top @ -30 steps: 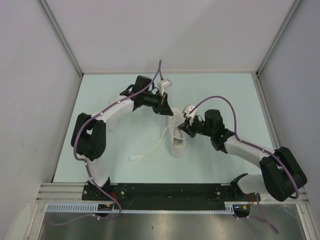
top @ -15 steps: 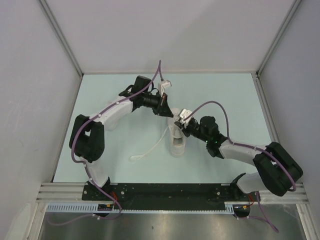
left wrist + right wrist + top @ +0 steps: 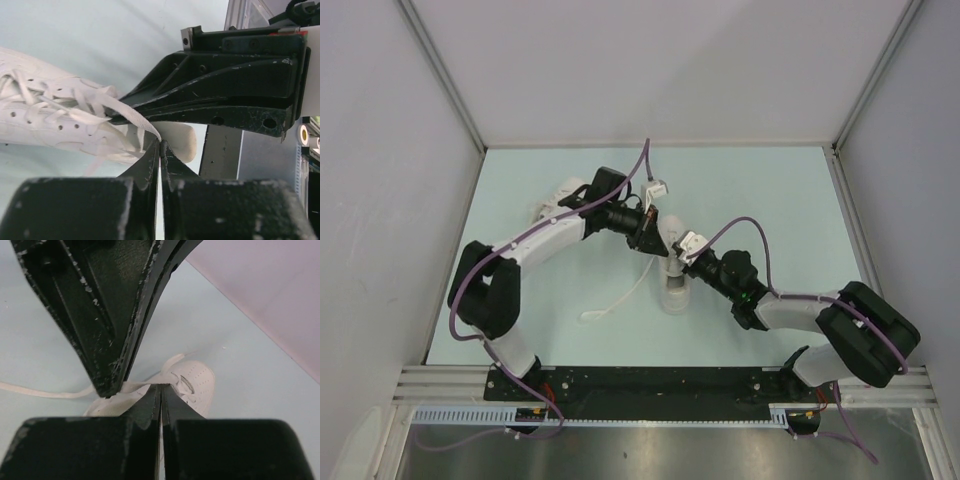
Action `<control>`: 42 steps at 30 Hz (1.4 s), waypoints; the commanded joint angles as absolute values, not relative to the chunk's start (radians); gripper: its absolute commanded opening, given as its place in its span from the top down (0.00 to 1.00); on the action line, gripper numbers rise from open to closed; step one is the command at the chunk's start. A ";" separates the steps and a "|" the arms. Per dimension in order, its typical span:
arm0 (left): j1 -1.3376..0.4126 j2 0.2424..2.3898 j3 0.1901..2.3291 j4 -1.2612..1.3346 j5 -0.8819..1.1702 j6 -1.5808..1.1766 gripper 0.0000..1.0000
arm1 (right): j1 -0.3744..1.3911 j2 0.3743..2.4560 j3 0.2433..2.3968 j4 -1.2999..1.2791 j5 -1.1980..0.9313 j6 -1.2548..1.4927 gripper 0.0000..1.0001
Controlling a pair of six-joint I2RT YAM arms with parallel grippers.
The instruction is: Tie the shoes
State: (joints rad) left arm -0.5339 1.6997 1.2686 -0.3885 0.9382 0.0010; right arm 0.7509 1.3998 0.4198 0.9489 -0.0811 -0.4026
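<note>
A small white shoe (image 3: 674,292) stands mid-table, toe away from the arms. My left gripper (image 3: 658,247) comes at its top from the far left, and my right gripper (image 3: 673,263) from the right, their tips almost touching. In the left wrist view the shoe (image 3: 45,125) lies at left and a flat white lace (image 3: 134,117) runs up into my left gripper (image 3: 161,143), which is shut on it. The right gripper's fingers (image 3: 220,95) cross just above. In the right wrist view my right gripper (image 3: 161,386) is shut on a lace strand over the shoe (image 3: 199,382).
One loose lace end (image 3: 615,300) trails across the pale table (image 3: 550,330) toward the near left. White walls close the cell on three sides. The black base rail (image 3: 650,380) runs along the near edge.
Both grippers have closed in on each other above the shoe. The left reached nearer; the right swung left toward the shoe's tongue. Both stayed shut.
</note>
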 commanded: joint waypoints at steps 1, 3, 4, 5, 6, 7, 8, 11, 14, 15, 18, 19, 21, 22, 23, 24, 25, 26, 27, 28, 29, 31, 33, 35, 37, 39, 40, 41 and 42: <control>-0.561 1.675 1.287 -0.429 0.951 0.040 0.88 | 0.758 1.427 0.408 1.101 -0.055 -0.422 1.00; -0.561 1.681 1.298 -0.471 0.940 0.073 0.77 | 0.758 1.434 0.402 1.120 -0.063 -0.433 1.00; -0.558 1.677 1.299 -0.500 0.939 0.102 0.70 | 0.759 1.437 0.393 1.140 -0.074 -0.437 1.00; -0.555 1.671 1.296 -0.508 0.939 0.112 0.64 | 0.759 1.442 0.390 1.150 -0.077 -0.442 1.00; -0.554 1.658 1.293 -0.514 0.934 0.120 0.57 | 0.761 1.443 0.385 1.158 -0.080 -0.445 1.00; -0.543 1.637 1.281 -0.514 0.936 0.124 0.55 | 0.761 1.443 0.384 1.169 -0.089 -0.448 1.00; -0.534 1.625 1.275 -0.508 0.937 0.121 0.53 | 0.764 1.445 0.380 1.172 -0.094 -0.449 1.00; -0.470 1.571 1.226 -0.419 0.917 0.025 0.48 | 0.772 1.439 0.377 1.184 -0.100 -0.453 1.00; -0.396 1.554 1.189 -0.318 0.876 -0.084 0.47 | 0.778 1.437 0.376 1.190 -0.106 -0.460 1.00; -0.385 1.563 1.193 -0.311 0.847 -0.097 0.46 | 0.781 1.437 0.376 1.192 -0.107 -0.463 1.00; -0.374 1.600 1.216 -0.293 0.832 -0.132 0.44 | 0.784 1.436 0.374 1.201 -0.109 -0.477 1.00; -0.374 1.608 1.218 -0.278 0.833 -0.179 0.44 | 0.784 1.436 0.373 1.204 -0.110 -0.482 1.00; -0.377 1.637 1.223 -0.238 0.838 -0.224 0.40 | 0.782 1.433 0.374 1.207 -0.110 -0.488 1.00; -0.379 1.647 1.230 -0.229 0.845 -0.254 0.39 | 0.782 1.431 0.373 1.207 -0.110 -0.489 1.00; -0.380 1.657 1.235 -0.224 0.847 -0.259 0.39 | 0.782 1.433 0.373 1.207 -0.112 -0.494 1.00; -0.385 1.673 1.239 -0.221 0.848 -0.265 0.38 | 0.782 1.430 0.373 1.206 -0.115 -0.494 1.00; -0.387 1.681 1.246 -0.215 0.863 -0.285 0.39 | 0.782 1.431 0.373 1.207 -0.118 -0.494 1.00; -0.390 1.686 1.247 -0.210 0.871 -0.296 0.38 | 0.782 1.431 0.373 1.209 -0.121 -0.495 1.00; -0.396 1.692 1.250 -0.204 0.879 -0.304 0.38 | 0.784 1.431 0.373 1.212 -0.129 -0.499 1.00; -0.400 1.701 1.255 -0.198 0.890 -0.316 0.38 | 0.784 1.433 0.373 1.215 -0.135 -0.500 1.00; -0.403 1.703 1.253 -0.187 0.899 -0.327 0.38 | 0.784 1.436 0.373 1.213 -0.137 -0.502 1.00; -0.414 1.710 1.255 -0.157 0.925 -0.357 0.38 | 0.784 1.437 0.371 1.213 -0.146 -0.506 1.00; -0.420 1.717 1.250 -0.130 0.939 -0.386 0.38 | 0.784 1.440 0.373 1.213 -0.143 -0.509 1.00; -0.423 1.727 1.246 -0.104 0.951 -0.402 0.38 | 0.785 1.439 0.373 1.212 -0.146 -0.512 1.00; -0.428 1.732 1.243 -0.071 0.963 -0.432 0.39 | 0.785 1.443 0.373 1.212 -0.150 -0.515 1.00; -0.433 1.738 1.241 -0.057 0.974 -0.445 0.39 | 0.785 1.446 0.374 1.210 -0.150 -0.520 1.00; -0.433 1.741 1.243 -0.055 0.976 -0.445 0.40 | 0.784 1.447 0.373 1.212 -0.149 -0.525 1.00; -0.433 1.744 1.243 -0.051 0.979 -0.446 0.40 | 0.784 1.447 0.373 1.215 -0.149 -0.528 1.00; -0.434 1.753 1.243 -0.048 0.980 -0.457 0.43 | 0.785 1.448 0.373 1.215 -0.150 -0.528 1.00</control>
State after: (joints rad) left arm -0.4263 1.7363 1.2083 -0.1127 0.9321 -0.3935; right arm 0.7784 1.4433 0.3752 1.1408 -0.1410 -0.5026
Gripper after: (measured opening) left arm 0.601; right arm 0.008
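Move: Almost at the left fingertips, the lace loop pinched by the right fingers lies some 3 cm ahead and 1 cm to the right, about level; for the right hand that loop is in its own grip. From the left hand, the shoe's middle is about 3 cm ahead, 2 cm to the right and 8 cm below. The loose lace end lies roughly 20 cm to its left, 13 cm back and 11 cm lower. Opening its shut fingers wide, the left hand lets go of the lace, dips slightly back, then swings about 7 cm forward and 5 cm left, clear of the right gripper. It comes back some 5 cm to the right on the toe side of the loop, turned about 15 degrees counter-clockwise and rolled. The right hand keeps its pinch, easing slightly up and back. ##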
